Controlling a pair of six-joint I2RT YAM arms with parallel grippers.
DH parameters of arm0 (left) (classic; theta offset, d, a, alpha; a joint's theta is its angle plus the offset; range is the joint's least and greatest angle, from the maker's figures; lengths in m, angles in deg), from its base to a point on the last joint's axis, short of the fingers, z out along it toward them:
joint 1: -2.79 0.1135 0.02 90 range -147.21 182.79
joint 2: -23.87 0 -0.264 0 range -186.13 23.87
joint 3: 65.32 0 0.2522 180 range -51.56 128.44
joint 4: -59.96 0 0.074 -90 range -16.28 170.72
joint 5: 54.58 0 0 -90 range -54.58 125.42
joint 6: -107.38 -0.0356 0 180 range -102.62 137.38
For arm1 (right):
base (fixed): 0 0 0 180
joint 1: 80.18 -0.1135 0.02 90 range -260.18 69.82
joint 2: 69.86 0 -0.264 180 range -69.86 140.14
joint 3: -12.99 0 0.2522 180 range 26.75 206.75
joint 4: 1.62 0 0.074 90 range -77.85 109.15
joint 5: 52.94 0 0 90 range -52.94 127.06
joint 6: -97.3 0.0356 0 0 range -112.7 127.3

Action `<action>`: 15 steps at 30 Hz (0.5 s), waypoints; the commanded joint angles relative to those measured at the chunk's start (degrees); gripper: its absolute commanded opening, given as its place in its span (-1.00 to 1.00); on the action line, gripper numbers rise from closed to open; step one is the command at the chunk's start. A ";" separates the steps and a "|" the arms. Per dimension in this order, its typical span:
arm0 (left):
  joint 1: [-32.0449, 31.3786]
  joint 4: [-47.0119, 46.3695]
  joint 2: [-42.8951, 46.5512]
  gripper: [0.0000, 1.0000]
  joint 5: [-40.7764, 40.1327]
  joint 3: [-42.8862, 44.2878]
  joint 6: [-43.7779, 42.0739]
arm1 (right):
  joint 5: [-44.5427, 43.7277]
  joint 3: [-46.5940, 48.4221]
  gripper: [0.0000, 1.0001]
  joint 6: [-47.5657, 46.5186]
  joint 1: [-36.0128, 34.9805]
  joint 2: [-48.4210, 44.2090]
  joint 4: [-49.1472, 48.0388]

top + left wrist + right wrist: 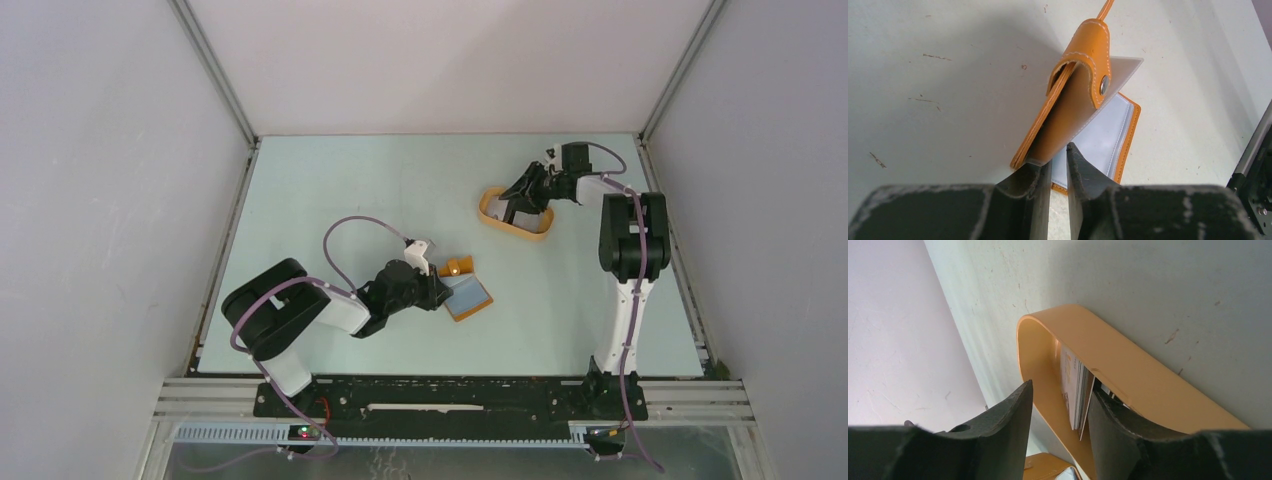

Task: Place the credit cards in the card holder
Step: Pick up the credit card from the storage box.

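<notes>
The orange-brown card holder lies open on the table, its bluish clear sleeve facing up. One cover with the tab and snap button stands raised, its lower corner resting on the tip of my left finger. My left gripper has only a narrow gap between its fingers, with nothing in that gap. Several credit cards stand on edge inside the oval orange tray. My right gripper reaches into the tray, open, with the cards between its fingers and close to the right one.
The tray sits at the back right of the table, the right gripper over it. The left gripper lies low just left of the card holder. Grey walls enclose the table on three sides.
</notes>
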State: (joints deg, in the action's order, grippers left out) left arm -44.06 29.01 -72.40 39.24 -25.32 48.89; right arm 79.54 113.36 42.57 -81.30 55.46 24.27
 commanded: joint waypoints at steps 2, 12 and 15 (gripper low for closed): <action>-0.26 -1.39 0.36 -0.57 -0.43 -1.08 0.00 | 1.09 -0.71 -0.03 -1.16 0.69 -3.71 -0.61; -0.34 -1.35 0.74 -0.57 -0.59 -1.19 0.07 | 1.51 -1.57 -0.33 -1.20 0.69 -3.97 -1.15; -0.33 -1.35 0.62 -0.57 -0.56 -1.19 0.05 | 1.47 -1.91 -0.37 -1.28 2.49 -4.27 -1.13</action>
State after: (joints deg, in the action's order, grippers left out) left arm -44.13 29.01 -72.40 39.08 -25.32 48.89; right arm 79.98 111.94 42.13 -80.67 55.44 24.18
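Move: The right hand's fingers straddle the upright credit cards in the storage box, the card edges about 1 cm back, 1 cm left and 2 cm below. The box's middle is roughly 2 cm back, straight below by some 3 cm. The card holder lies open about 22 cm back, 10 cm left and 5 cm below. From the left hand the cards are about 22 cm ahead and 13 cm to the right, roughly level. The right hand narrows its fingers around the credit cards' edges while easing about 1 cm down and back. ##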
